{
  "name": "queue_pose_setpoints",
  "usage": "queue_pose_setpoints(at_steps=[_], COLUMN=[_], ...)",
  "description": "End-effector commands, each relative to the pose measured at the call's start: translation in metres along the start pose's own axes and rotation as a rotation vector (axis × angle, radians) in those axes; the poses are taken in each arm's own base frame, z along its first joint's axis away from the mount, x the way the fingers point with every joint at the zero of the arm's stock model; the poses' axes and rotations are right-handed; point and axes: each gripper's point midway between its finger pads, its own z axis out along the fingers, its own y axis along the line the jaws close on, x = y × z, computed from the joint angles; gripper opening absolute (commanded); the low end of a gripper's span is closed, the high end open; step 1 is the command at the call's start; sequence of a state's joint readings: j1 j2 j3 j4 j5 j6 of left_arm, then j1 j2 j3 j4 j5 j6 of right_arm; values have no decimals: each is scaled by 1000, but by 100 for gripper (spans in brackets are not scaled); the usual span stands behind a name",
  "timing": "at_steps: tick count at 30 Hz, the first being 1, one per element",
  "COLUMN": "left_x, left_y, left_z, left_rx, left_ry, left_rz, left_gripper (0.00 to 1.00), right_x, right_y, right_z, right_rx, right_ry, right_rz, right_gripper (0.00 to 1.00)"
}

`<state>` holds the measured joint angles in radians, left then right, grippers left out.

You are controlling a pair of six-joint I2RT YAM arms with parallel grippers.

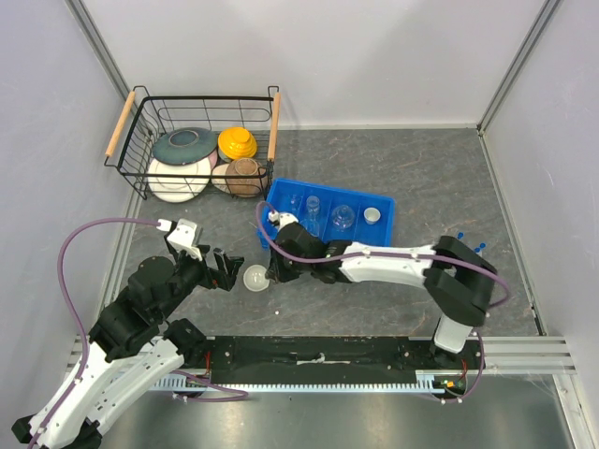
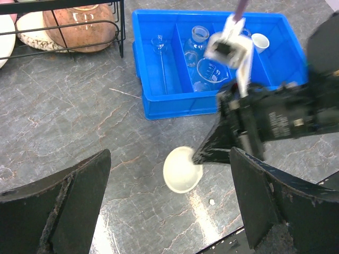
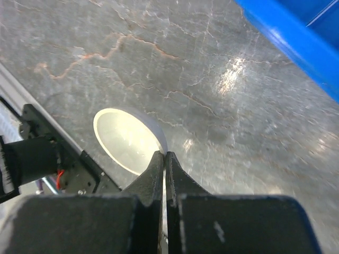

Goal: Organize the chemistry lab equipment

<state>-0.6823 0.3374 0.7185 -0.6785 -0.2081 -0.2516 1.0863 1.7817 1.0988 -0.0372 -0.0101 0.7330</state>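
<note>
A small white dish [image 1: 255,278] [image 2: 183,169] [image 3: 127,140] is held up above the grey table in front of the blue tray [image 1: 328,184] [image 2: 180,106]. My right gripper [image 1: 271,275] [image 2: 199,156] [image 3: 165,154] is shut on the dish's near rim, which is pinched between the fingertips. My left gripper [image 1: 225,271] [image 2: 170,154] hangs open just left of the dish, with nothing between its fingers. In the tray stand a glass flask [image 1: 343,217] [image 2: 199,39], a beaker [image 2: 211,71], a thin tube [image 2: 160,53] and a little white cup [image 1: 372,215] [image 2: 260,41].
A wire basket [image 1: 201,98] with wooden handles holds coloured bowls and plates at the back left. The blue tray's wall [image 3: 296,42] lies close behind the right gripper. A tiny white crumb [image 2: 212,201] lies near the table's front edge, by the black rail [image 1: 318,351].
</note>
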Motion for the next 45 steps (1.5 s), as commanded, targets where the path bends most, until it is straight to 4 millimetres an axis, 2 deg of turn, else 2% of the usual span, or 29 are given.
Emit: queue_pose_setpoints(at_steps=[1, 2, 3, 4, 6, 7, 8, 9, 10, 11, 12, 13, 14, 18, 22, 28, 33, 37, 45], left_x=[-8, -8, -7, -7, -8, -8, -8, -8, -8, -8, -7, -8, -8, -8, -7, -7, -5, -4, -3], left_y=[0, 0, 0, 0, 0, 0, 0, 0, 0, 0, -1, -1, -1, 0, 1, 4, 12, 13, 14], left_z=[-1, -2, -1, -2, -2, -3, -2, -2, -2, -2, -1, -2, -2, -2, -1, -1, 3, 5, 4], left_rx=[2, 3, 2, 2, 2, 3, 5, 5, 5, 6, 8, 9, 9, 6, -1, -25, -80, -94, -94], left_ry=[-34, -38, -35, -35, -41, -41, -41, -39, -39, -37, -35, -37, -37, -37, -34, -33, -11, -1, -2], left_rz=[11, 10, 11, 11, 9, 9, 10, 10, 11, 12, 12, 12, 12, 12, 11, 2, -12, -12, -14], left_gripper=[100, 100, 100, 100, 100, 100, 100, 100, 100, 100, 100, 100, 100, 100, 100, 100, 100, 100, 100], right_x=[-37, -45, -48, -49, -59, -61, -66, -72, -68, -74, -75, -80, -87, -94, -91, -91, -93, -84, -65], right_y=[15, 20, 17, 2, -12, -32, -37, -51, -68, -75, -96, -105, -123, -165, -196, -224, -240, -253, -258], right_z=[-58, -77, -87, -99, -125, -140, -153, -163, -171, -183, -192, -203, -212, -234, -233, -221, -216, -207, -187], right_rx=[25, 16, 36, 110, 191, 293, 318, 359, 406, 419, 475, 491, 532, 653, 759, 833, 879, 909, 867], right_ry=[-88, -120, -134, -135, -171, -175, -194, -203, -184, -207, -204, -227, -244, -262, -228, -169, -117, -52, 63], right_rz=[-68, -72, -90, -101, -129, -139, -143, -128, -130, -117, -97, -80, -46, -2, 12, 8, -14, -25, -50], right_gripper=[0, 0, 0, 0, 0, 0, 0, 0, 0, 0, 0, 0, 0, 0, 0, 0, 0, 0, 0])
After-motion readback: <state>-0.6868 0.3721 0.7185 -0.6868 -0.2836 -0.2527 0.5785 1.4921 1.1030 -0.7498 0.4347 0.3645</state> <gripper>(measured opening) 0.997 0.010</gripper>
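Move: The white dish is already pinched by its rim in the right hand. The blue box's right-end compartment lies about 27 cm to the right of that hand, 11 cm ahead and 6 cm below. Inside the box, the small white cup is 28 cm right and 15 ahead, the round flask 20 right and 15 ahead. From the idle left hand the compartment is some 35 cm right, 12 ahead, 22 lower. Keeping its pinch on the white dish's rim, the right hand rises about 13 cm while sweeping right, then forward too, along the blue box towards its right-end compartment, some 30 cm right and 10 forward in all. It ends by sinking about 10 cm over that compartment, the wrist tipping until the fingers point nearly straight down and turning some 25 degrees clockwise. ##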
